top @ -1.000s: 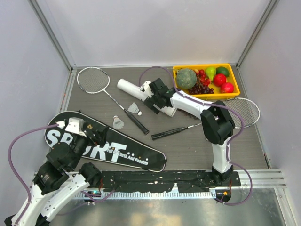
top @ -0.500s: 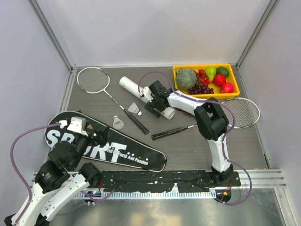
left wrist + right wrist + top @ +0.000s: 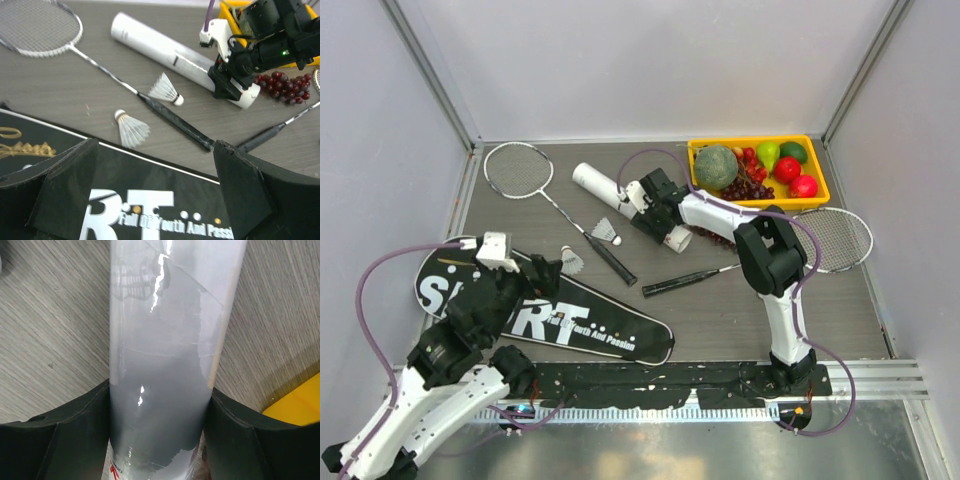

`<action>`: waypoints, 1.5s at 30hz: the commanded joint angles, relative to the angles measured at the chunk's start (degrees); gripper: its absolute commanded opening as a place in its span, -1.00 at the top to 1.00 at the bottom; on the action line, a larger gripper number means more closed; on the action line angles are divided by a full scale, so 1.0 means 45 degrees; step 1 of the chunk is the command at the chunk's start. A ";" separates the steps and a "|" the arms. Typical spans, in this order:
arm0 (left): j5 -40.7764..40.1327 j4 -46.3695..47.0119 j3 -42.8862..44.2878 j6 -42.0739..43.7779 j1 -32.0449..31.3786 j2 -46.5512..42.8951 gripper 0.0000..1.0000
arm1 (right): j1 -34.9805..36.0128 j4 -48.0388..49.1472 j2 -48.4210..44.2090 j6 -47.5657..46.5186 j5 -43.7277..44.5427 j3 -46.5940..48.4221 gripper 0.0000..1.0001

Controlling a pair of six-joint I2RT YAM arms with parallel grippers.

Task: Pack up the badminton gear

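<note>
The long white tube lies on the table, and my right gripper is shut on its right part. In the right wrist view both fingers press the tube. My left gripper is open and empty above the black "SPORT" bag; the bag shows between its jaws. Two white shuttlecocks lie beside the handle of one racket. The second racket lies at the right, its handle pointing left.
The yellow tray of fruit stands at the back right, with dark red grapes on the table beside the tube's end. Grey walls enclose the table on three sides. A metal rail runs along the near edge.
My left arm has moved forward and to the right over the bag, toward the nearer shuttlecock. My right gripper has settled on the tube, which has barely moved.
</note>
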 commanded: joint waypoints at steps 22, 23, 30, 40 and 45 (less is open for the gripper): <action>0.5732 0.7152 0.0377 -0.9188 0.4025 0.6114 -0.99 | 0.0016 0.5399 -0.8104 0.4948 -0.2867 -0.5853 0.10; 0.5829 0.7096 0.0765 -0.8991 0.4025 0.6485 -0.99 | 0.0016 0.5518 -0.8571 0.5278 -0.3064 -0.6070 0.10; 0.6748 0.8755 0.1062 -0.8851 0.4025 0.8147 -0.99 | 0.0425 0.6437 -1.0254 0.6725 -0.4568 -0.7379 0.10; 0.7704 1.0979 0.0420 -0.9535 0.4006 0.9457 -0.99 | 0.2279 0.7062 -1.1036 0.7683 -0.4570 -0.7869 0.10; 0.7589 1.2037 -0.0870 -1.0432 0.4006 0.9126 -0.83 | 0.2652 0.7764 -1.1037 0.8581 -0.4200 -0.8044 0.10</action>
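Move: The left gripper, empty and open, is bound for the white tube, whose middle lies about 28 cm ahead, 18 cm right and 23 cm below. The near shuttlecock is some 11 cm ahead, 3 cm right and the far shuttlecock 19 cm ahead, 11 cm right, both about 25 cm down. The right gripper already grips the tube near its right end; its middle is roughly 6 cm ahead and 11 cm left, level, and the right racket handle 15 cm back, 4 cm right. Keep the right gripper's hold and lift the white tube about 18 cm, bringing it as far back and a little left over the racket handles, while rolling the wrist some 50 degrees so the tube's free end rises. Bring the open left gripper forward and right to meet it, rolling right side up and tipping down, until its fingers straddle the tube's raised part. ##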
